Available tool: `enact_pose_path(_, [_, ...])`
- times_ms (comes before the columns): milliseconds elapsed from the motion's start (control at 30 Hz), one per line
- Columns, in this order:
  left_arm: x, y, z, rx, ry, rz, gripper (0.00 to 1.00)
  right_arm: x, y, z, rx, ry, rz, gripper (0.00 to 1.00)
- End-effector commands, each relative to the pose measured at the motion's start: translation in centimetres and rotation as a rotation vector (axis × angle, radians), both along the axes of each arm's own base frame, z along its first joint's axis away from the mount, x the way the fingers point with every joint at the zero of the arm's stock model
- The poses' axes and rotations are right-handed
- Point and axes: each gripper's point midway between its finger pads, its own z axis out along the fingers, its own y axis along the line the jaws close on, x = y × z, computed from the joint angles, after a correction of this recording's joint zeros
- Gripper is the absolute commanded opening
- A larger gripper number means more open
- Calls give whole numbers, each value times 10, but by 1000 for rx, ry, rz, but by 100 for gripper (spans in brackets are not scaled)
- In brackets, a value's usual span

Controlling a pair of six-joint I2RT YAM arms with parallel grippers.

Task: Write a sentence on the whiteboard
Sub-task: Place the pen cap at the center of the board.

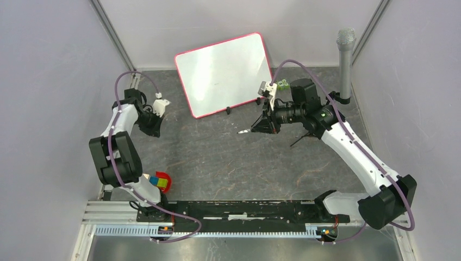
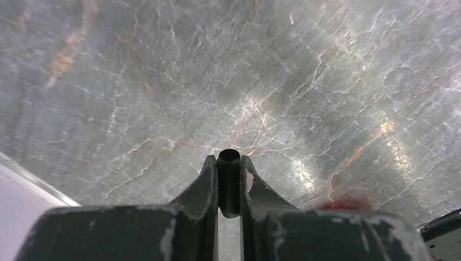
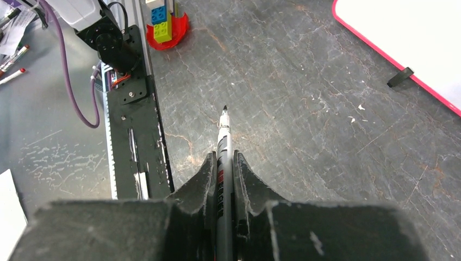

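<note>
The whiteboard [image 1: 223, 73] lies tilted at the back centre, white with a red-pink frame and a small black foot [image 1: 228, 111]. Its face looks blank and no sentence shows. Its corner also shows in the right wrist view [image 3: 402, 27]. My right gripper [image 1: 255, 129] is shut on an uncapped grey marker [image 3: 224, 141]. The marker tip points toward the near left, above the table and in front of the board. My left gripper [image 1: 154, 130] is off the board's left, close over the table. It is shut on a short black marker cap [image 2: 229, 179].
A red dish of toy bricks [image 1: 161, 182] sits by the left arm's base, and shows in the right wrist view [image 3: 166, 24]. A grey microphone [image 1: 346, 60] stands at the back right. A small green object [image 1: 282, 84] lies by the board's right edge. A black rail [image 1: 239, 209] runs along the near edge.
</note>
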Motion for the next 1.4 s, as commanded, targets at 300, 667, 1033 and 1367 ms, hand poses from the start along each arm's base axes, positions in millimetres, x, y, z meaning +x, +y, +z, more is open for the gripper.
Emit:
enact_pose_path(300, [-39,10,-62,23,126,-18,27,-11,-11,-15,-9,-76,-7,0])
enact_pose_path(667, [-51,5,-62,16,152,-49,46,-10,-13,-17,-11,-99,-10,0])
enact_pose_path(1033, [-28,-22,14,-51,-10,-126,67,-7,-14,-14,-14,-130,-24,0])
enact_pose_path(1367, [38,-148,91,61,-408,-728,72,12,-49,-49,-208,-169,-195,0])
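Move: The pen cap is already in the left fingers; the bare bit of table it is bound for lies about 5 cm back from that hand, straight in line and some 8 cm below. The red tray of bricks is roughly 18 cm back and 3 cm right, and the whiteboard's near left corner about 11 cm ahead and 16 cm right, both near table height. From the right hand, that spot is about 3 cm ahead, 39 cm left and 27 cm below. The pen cap is taken down some 7 cm and back about 5 cm to the table in the left hand, which lets go there as the fingers open well apart. That hand then rises about 13 cm, swinging right and forward towards the whiteboard and turning clockwise. The right hand, still gripping the pen, sinks 3 to 4 cm and eases slightly right. ##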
